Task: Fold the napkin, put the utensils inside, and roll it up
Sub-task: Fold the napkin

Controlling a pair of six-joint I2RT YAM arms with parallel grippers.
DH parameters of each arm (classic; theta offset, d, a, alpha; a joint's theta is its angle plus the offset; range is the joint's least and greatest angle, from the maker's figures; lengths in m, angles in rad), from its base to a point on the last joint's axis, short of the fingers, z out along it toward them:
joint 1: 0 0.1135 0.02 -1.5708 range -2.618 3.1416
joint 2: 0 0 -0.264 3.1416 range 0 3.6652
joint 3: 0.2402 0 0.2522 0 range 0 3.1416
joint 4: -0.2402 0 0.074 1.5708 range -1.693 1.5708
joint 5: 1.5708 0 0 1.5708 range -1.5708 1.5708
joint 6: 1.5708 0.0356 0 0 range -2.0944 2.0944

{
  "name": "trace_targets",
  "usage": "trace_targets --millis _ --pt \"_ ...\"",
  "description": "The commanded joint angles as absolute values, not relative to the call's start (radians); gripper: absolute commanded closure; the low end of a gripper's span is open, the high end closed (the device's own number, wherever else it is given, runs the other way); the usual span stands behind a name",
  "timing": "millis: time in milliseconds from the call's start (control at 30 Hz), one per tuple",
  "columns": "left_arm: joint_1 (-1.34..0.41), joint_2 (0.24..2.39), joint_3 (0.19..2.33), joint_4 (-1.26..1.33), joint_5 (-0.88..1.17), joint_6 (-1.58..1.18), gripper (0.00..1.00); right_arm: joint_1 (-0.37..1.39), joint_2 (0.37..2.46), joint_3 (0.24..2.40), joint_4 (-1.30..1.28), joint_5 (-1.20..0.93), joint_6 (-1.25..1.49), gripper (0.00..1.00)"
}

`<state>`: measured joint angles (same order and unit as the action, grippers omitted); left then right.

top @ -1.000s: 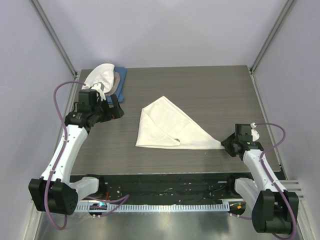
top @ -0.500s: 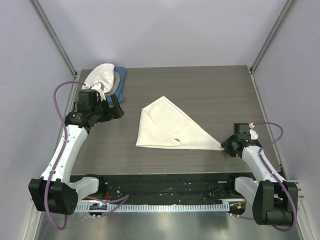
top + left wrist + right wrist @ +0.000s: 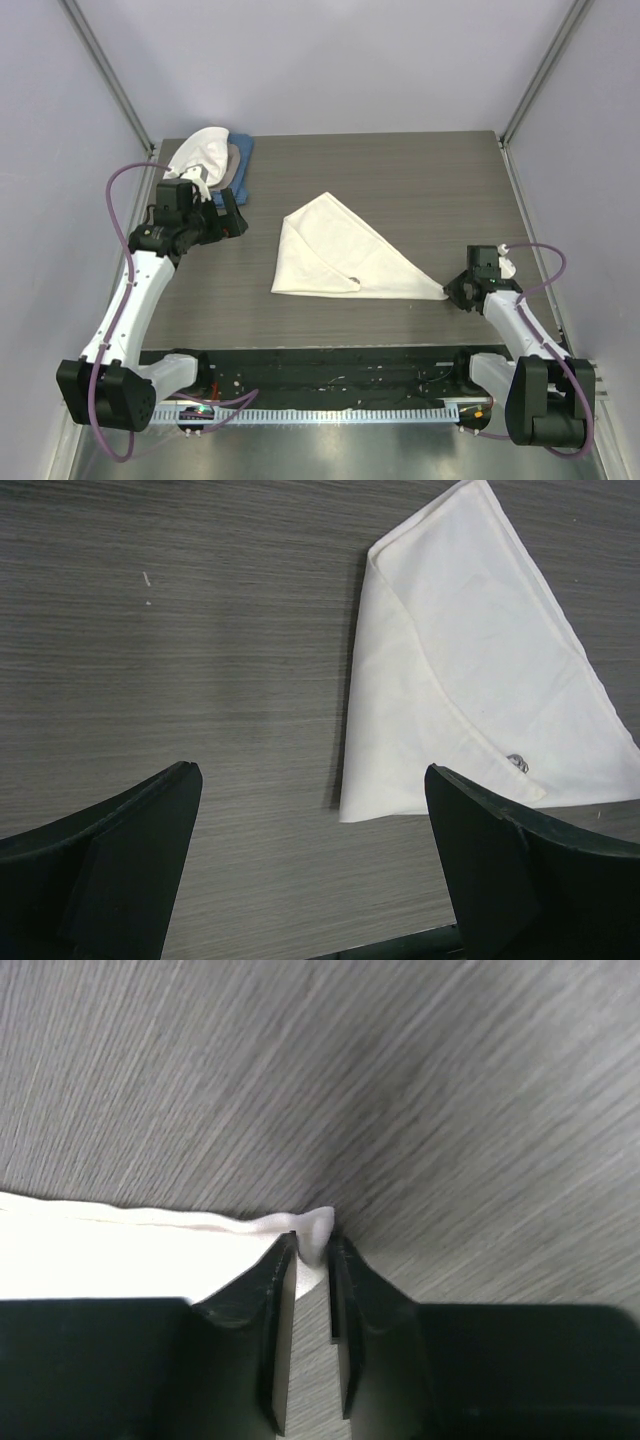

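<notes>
The cream napkin (image 3: 335,250) lies folded into a triangle in the middle of the table, its long point running to the right. The fork's ring end (image 3: 518,763) peeks out from under a fold near the front edge, and the rest of the fork is hidden inside. My right gripper (image 3: 452,289) sits low at the napkin's right tip. In the right wrist view its jaws (image 3: 312,1245) pinch that bunched corner of the napkin (image 3: 100,1250). My left gripper (image 3: 235,222) hovers left of the napkin (image 3: 470,670). It (image 3: 310,772) stands wide open over bare wood.
A stack of white, tan and blue cloths (image 3: 212,160) lies at the back left corner, just behind the left arm. The dark wood table (image 3: 400,180) is bounded by pale walls on three sides and a black rail (image 3: 330,375) at the front.
The right gripper's jaws have narrowed onto the napkin's right corner, and the wrist has shifted slightly. The left arm and the napkin have not moved.
</notes>
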<state>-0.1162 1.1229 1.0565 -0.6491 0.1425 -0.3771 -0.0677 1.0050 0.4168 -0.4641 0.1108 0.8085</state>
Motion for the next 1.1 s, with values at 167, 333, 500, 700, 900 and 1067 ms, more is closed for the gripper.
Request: trace_targets --millis 167,333,500,700,900,1067 --pt "-0.110 1.088 1.062 -0.634 0.140 -0.356 0.00 -0.071 1.083 0.459 -0.387 0.112 0.758 0.99" --pt "-0.110 1.074 1.060 -0.635 0.114 -0.353 0.00 -0.068 1.051 0.517 -0.387 0.117 0.753 0.99" --pt "-0.110 1.074 1.057 -0.632 0.117 -0.356 0.00 -0.034 1.028 0.587 -0.391 0.121 0.750 0.99" --pt "-0.110 1.065 1.054 -0.630 0.109 -0.356 0.00 0.148 1.066 0.709 -0.374 0.221 0.752 0.99" --pt "-0.110 1.057 1.052 -0.630 0.107 -0.357 0.00 0.389 1.193 0.816 -0.307 0.302 0.755 0.99" --pt "-0.110 1.060 1.051 -0.626 0.106 -0.357 0.00 0.515 1.252 0.833 -0.229 0.302 0.770 0.99"
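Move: The napkin's right corner lies right between the right hand's part-open fingers, about 1 cm below the hand point. From there the fork's handle end, peeping out by the folded-in left flap, is roughly 22 cm to the left and 3 cm ahead. The napkin's far corner lies some 31 cm ahead and 29 cm left, its near left corner level and 43 cm left. From the left hand, the right corner is about 49 cm right, 10 cm back and 21 cm lower. The napkin's right corner is pinched as the right hand's fingers shut on it down at the table while easing about 1 cm forward. They keep their hold and lift it up and forward, then sweep left over the napkin, ending roughly 14 cm left, 10 cm forward and 10 cm up. On the way the wrist turns some 25 degrees counter-clockwise and tips the fingers outward. ##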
